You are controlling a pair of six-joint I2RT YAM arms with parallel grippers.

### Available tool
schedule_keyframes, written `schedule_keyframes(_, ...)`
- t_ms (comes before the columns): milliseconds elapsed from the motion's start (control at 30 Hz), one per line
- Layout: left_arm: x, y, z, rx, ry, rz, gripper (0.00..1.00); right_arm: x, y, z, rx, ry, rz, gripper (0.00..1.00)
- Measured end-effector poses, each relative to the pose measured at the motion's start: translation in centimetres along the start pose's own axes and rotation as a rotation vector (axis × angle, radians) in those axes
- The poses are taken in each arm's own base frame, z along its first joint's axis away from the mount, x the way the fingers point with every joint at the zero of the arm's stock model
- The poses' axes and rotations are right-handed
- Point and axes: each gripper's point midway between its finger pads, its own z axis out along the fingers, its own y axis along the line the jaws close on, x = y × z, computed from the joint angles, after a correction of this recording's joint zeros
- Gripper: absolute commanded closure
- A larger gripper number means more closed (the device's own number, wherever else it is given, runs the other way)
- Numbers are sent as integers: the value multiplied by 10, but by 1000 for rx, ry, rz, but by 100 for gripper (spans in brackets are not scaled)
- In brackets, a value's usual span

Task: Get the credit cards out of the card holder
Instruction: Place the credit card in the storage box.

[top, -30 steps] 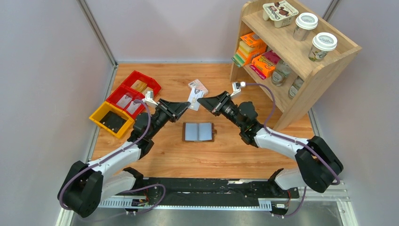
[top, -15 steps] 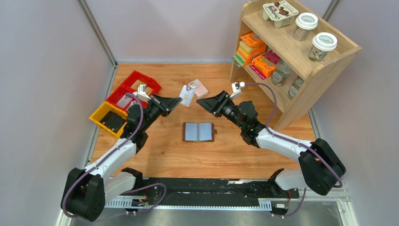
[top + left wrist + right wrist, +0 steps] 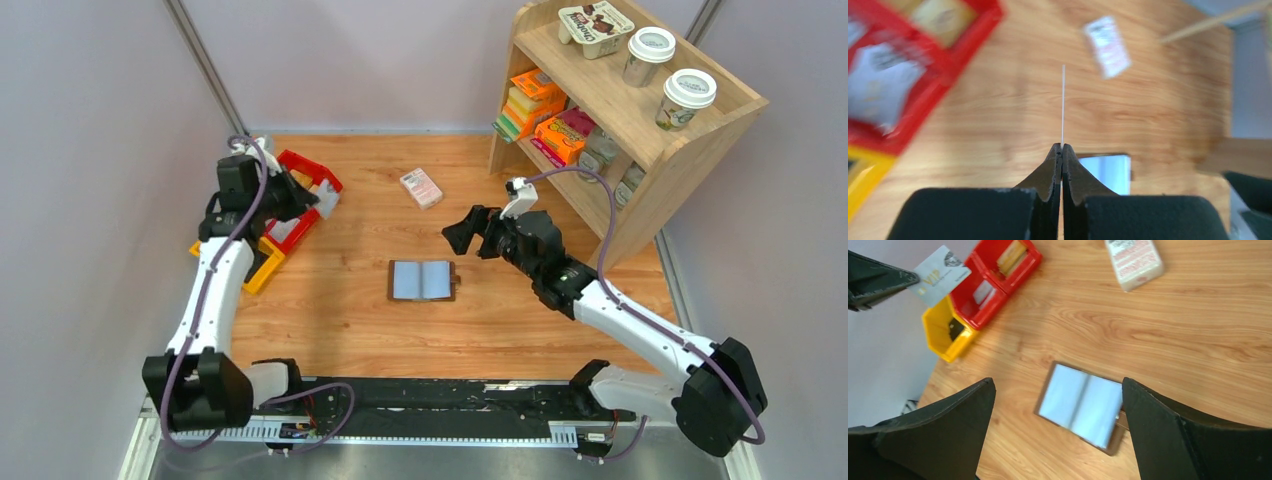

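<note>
The card holder (image 3: 422, 280) lies open on the wooden table, its pale blue-grey pockets up; it also shows in the right wrist view as the card holder (image 3: 1080, 405). My left gripper (image 3: 312, 200) is shut on one of the credit cards (image 3: 328, 199), holding it in the air above the red bins. In the left wrist view that card (image 3: 1063, 105) shows edge-on as a thin white line rising from the gripper (image 3: 1062, 147). The right wrist view shows the card (image 3: 940, 276) face-on, grey-white with "VIP" print. My right gripper (image 3: 462, 232) hangs open above and right of the holder, nothing between its fingers (image 3: 948, 425).
Red bins (image 3: 300, 178) and a yellow bin (image 3: 262, 268) sit at the left edge, with small items inside. A pink-and-white patterned box (image 3: 421, 187) lies at the back centre. A wooden shelf (image 3: 640, 170) with packets, jars and cups stands at the right.
My right gripper let go of the card and opened wide. My left gripper closed on the card and swung it left, from the table's middle to above the red bins.
</note>
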Motion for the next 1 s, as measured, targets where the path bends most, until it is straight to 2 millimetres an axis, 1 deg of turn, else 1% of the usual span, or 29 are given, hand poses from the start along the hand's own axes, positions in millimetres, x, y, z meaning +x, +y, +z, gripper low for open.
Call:
schedule_keyframes(67,-4,46,-1,-130,46,-36,100,2,-10,-4,35,15,-47,0)
schedule_keyframes(100,-2,66,-2,-186,69,-58,100,2,-14,-7,49,18,-69,0)
schedule_keyframes(167,2,98,-6,-280,108,-95,100,2,-20,-11,69,21,-105,0)
schedule_keyframes(200,6,110,-7,-321,134,-106,100,2,-22,-14,78,21,-125,0)
schedule_keyframes(233,6,122,-10,-357,141,-120,100,2,-24,-16,83,19,-139,0)
schedule_keyframes(300,6,138,-11,-409,163,-132,100,0,-28,-22,98,8,-172,0)
schedule_keyframes(400,0,158,-7,-462,182,-146,100,-3,-34,-29,118,-7,-212,0)
schedule_keyframes(500,-4,180,5,-501,200,-168,100,-4,-39,-35,135,-19,-242,0)
schedule_keyframes(633,-1,206,25,-528,246,-205,100,-3,-42,-38,142,-16,-267,0)
schedule_keyframes(800,2,224,47,-532,278,-234,100,-1,-44,-39,140,-4,-291,0)
schedule_keyframes(1000,2,230,65,-487,265,-276,100,1,-42,-39,121,8,-306,0)
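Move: The storage box's middle red compartment, where the held credit card is bound, lies about 19 cm left of the left gripper, 8 cm ahead and 22 cm below it. The yellow compartment is some 9 cm nearer and 9 cm left of it; the far red one is 9 cm beyond and 9 cm right of it. The right gripper has the middle compartment about 41 cm to its left and 14 cm ahead. Keep the left gripper shut on the credit card and sweep it left and down to the middle red compartment, about 17 cm left and 16 cm down in all; once the sideways run slows, reach forward some 7 cm while still sinking. Tip the fingers down about 30 degrees and turn them a little counter-clockwise. Draw the open, empty right gripper about 5 cm to the right, rolling slightly. ##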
